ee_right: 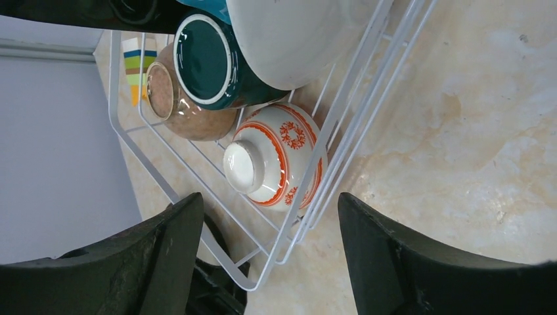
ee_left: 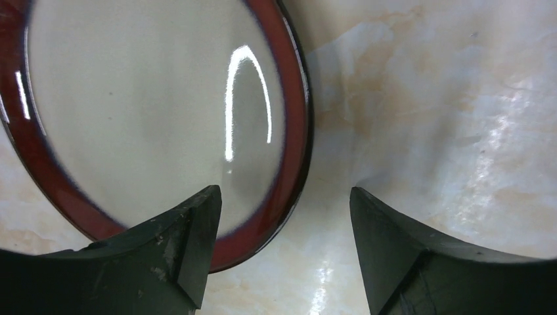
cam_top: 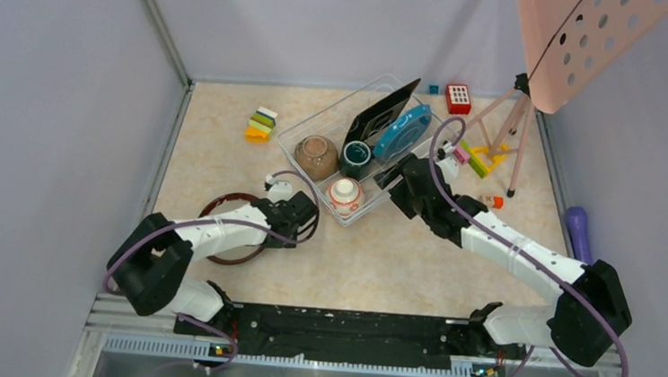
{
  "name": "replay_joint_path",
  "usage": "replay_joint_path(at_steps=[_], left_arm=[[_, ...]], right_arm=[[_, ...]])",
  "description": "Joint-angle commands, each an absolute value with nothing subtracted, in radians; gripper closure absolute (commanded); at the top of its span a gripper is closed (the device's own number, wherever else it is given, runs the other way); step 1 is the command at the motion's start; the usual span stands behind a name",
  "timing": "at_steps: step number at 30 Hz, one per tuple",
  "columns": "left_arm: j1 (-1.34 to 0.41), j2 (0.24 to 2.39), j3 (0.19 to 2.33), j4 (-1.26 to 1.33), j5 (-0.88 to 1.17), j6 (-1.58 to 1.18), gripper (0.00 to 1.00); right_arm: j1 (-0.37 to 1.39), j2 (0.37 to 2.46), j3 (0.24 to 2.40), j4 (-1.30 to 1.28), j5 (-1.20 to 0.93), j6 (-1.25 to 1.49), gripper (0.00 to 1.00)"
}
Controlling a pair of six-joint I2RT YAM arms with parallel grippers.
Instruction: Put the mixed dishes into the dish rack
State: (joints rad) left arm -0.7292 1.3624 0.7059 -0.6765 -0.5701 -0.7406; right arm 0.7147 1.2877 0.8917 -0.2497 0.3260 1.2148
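The dish rack [cam_top: 328, 107] stands mid-table and holds the brown bowl [cam_top: 317, 157], dark green mug [cam_top: 356, 159], orange-and-white bowl [cam_top: 345, 197], black square plate [cam_top: 381, 111] and blue dotted plate [cam_top: 402, 131]. The right wrist view shows the rack wire [ee_right: 343, 118], the patterned bowl [ee_right: 276, 157], the mug [ee_right: 203, 59], the brown bowl [ee_right: 190, 115] and a white plate's underside [ee_right: 289, 39]. The red-rimmed plate [cam_top: 230, 225] lies flat on the table. My left gripper [cam_top: 299, 217] is open and empty over its right rim [ee_left: 289, 131]. My right gripper [cam_top: 400, 183] is open and empty over the rack's near corner.
Colourful toy blocks [cam_top: 261, 124] lie left of the rack, and more [cam_top: 481, 157] lie to its right. A red keypad toy [cam_top: 457, 98] is at the back. A pink perforated board on a tripod [cam_top: 585, 37] stands back right. A purple object [cam_top: 577, 230] lies at the right edge. Grey walls enclose the table.
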Motion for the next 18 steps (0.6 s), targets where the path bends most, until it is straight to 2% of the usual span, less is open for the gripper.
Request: replay_joint_path(at_steps=[1,4,6,8,9,10,15,18], left_arm=[[-0.706,1.447,0.738,-0.703,-0.617,-0.846,0.27],[-0.676,1.455,0.738,-0.724,-0.617,-0.881,0.38],[-0.646,1.445,0.721,-0.716,-0.6,-0.892,0.5],[-0.637,1.439,0.722,-0.72,-0.598,-0.895,0.7],[-0.636,1.436,0.729,-0.729,-0.606,-0.895,0.87],[-0.637,1.428,0.736,-0.74,-0.612,-0.889,1.0],[-0.708,1.36,0.846,-0.896,-0.71,-0.896,1.0],[-0.73,1.316,0.933,-0.983,-0.688,-0.873,1.0]], right_arm=[[0.703,1.223,0.864,-0.21,0.345,1.193,0.27],[0.7,1.205,0.861,-0.222,0.346,1.193,0.27],[0.698,1.19,0.859,-0.225,0.345,1.193,0.27],[0.698,1.178,0.855,-0.225,0.346,1.193,0.27],[0.698,1.172,0.853,-0.225,0.345,1.193,0.27],[0.698,1.168,0.85,-0.226,0.344,1.192,0.27],[0.698,1.156,0.85,-0.248,0.34,1.184,0.28],[0.698,1.141,0.843,-0.243,0.338,1.183,0.28]])
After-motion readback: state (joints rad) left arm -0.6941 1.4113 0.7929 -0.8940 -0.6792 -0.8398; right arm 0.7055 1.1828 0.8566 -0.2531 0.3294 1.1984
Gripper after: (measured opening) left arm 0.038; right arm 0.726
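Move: The left hand hangs open just above the right rim of the brown-rimmed plate, whose middle lies about 7 cm to its left, 2 cm back and 2 cm below. From this hand, the orange bowl in the rack is some 6 cm ahead and 16 cm to the right, and the brown bowl 13 cm ahead and 10 cm right. From the empty right hand, the plate lies roughly 31 cm left, 12 cm back and 15 cm lower. Left fingers pinch the plate's right rim while drifting about 3 cm left, then lift; right hand rises 2 cm. ##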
